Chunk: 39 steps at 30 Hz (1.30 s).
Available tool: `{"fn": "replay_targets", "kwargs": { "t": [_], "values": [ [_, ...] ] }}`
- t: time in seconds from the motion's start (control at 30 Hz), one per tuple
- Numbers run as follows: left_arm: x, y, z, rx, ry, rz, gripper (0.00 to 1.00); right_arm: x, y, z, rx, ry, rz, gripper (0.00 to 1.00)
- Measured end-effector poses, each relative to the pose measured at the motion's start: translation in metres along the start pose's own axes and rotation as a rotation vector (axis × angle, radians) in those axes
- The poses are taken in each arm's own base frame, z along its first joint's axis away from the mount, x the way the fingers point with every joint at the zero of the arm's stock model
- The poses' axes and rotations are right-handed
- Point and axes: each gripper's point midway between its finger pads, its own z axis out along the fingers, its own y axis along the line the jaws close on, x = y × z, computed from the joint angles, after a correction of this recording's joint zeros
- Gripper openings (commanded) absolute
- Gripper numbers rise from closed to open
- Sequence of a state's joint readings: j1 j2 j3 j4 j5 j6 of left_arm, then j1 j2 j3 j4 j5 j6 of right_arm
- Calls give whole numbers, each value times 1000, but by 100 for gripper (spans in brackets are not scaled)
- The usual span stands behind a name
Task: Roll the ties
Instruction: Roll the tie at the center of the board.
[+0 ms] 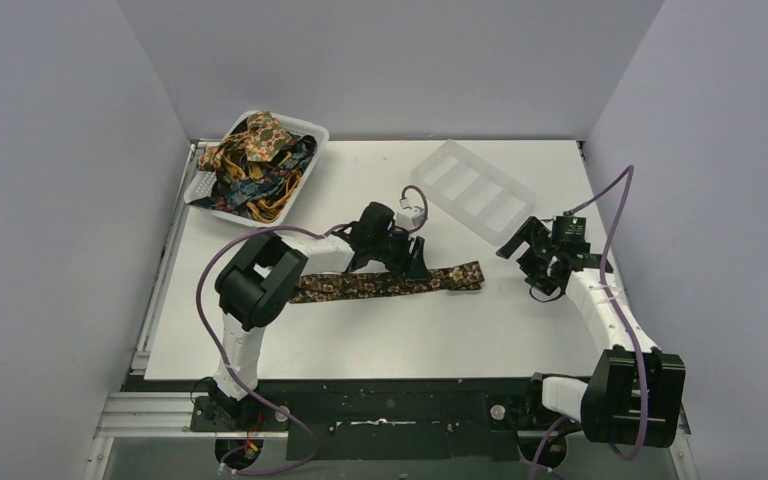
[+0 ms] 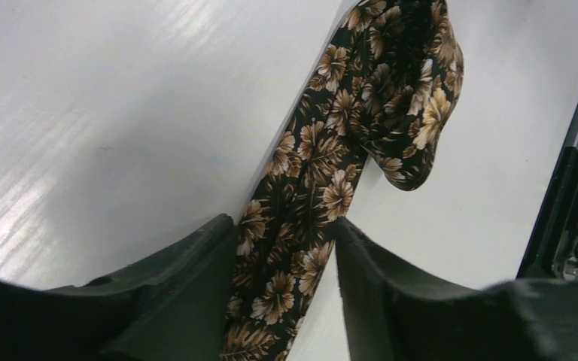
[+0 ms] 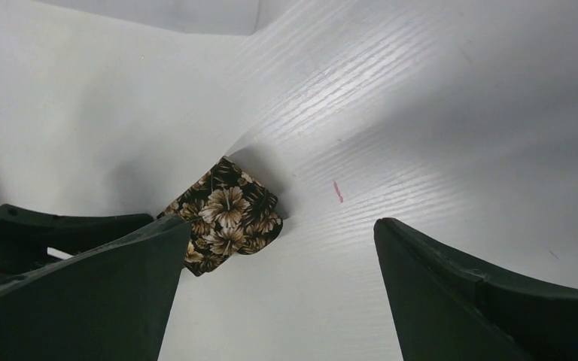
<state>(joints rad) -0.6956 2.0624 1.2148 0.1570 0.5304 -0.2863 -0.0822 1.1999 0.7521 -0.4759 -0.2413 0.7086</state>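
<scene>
A dark brown tie [image 1: 360, 285] with tan flowers lies flat across the middle of the table, running left to right. My left gripper [image 1: 415, 264] is down on it near its right part. In the left wrist view the tie [image 2: 308, 180] runs between the two fingertips, and the left gripper [image 2: 286, 222] is about half open. The tie's right end [image 3: 229, 214] is folded over on itself. My right gripper [image 1: 532, 268] is just right of that end, and the right gripper [image 3: 282, 221] stands wide open with nothing in it.
At the back left stands a white basket [image 1: 310, 131] heaped with several more ties [image 1: 255, 160]. A clear compartment tray [image 1: 475, 190] lies at the back right, just beyond the right gripper. White walls close in the table on three sides.
</scene>
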Motion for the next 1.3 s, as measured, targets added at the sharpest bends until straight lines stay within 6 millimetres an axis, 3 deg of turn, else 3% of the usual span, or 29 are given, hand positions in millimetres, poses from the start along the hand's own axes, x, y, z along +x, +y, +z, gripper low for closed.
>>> {"fn": "replay_targets", "kwargs": {
  "t": [0.23, 0.4, 0.5, 0.67, 0.87, 1.1, 1.3],
  "values": [
    [-9, -9, -17, -58, -5, 66, 72, 1, 0, 8, 18, 54, 22, 99],
    [-30, -41, -25, -35, -40, 260, 96, 21, -16, 29, 78, 173, 22, 100],
    [-35, -68, -17, 1, -43, 393, 97, 21, -23, 29, 99, 181, 22, 100],
    [-46, -97, -4, 28, -34, 554, 97, 1, -41, 28, 102, 139, 90, 100],
    [-56, -91, 23, -28, -1, 676, 97, -19, -68, 23, 62, 115, 202, 100],
    [-37, -88, 52, -46, 112, 794, 97, -13, -64, 24, -3, 151, 202, 100],
    [-30, -89, 65, -53, 155, 844, 97, -11, -59, 23, -35, 164, 193, 100]
  ]
}}
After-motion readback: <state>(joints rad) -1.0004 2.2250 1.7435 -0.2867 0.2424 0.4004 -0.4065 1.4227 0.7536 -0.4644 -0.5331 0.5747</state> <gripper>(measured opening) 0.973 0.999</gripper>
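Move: About 10 cm to the left hand's right, 1 cm nearer the robot and a couple of centimetres below, lies the folded end of the tie; the flat tie's middle is roughly 11 cm to this hand's left and 2 cm back. The clear tray's middle sits some 17 cm ahead and 11 cm right, also low. From the right hand the folded end is about 10 cm left, 2 cm ahead and 8 cm down. Lifting off the flat tie, the left hand opens wide and arcs about 11 cm right and slightly back, rising some 8 cm, then sinking over the folded end so its fingers come down astride it, rolled about 50 degrees about their own pointing line. The open right hand drops 4 cm, then backs off right by about 5 cm, away from the tie. ##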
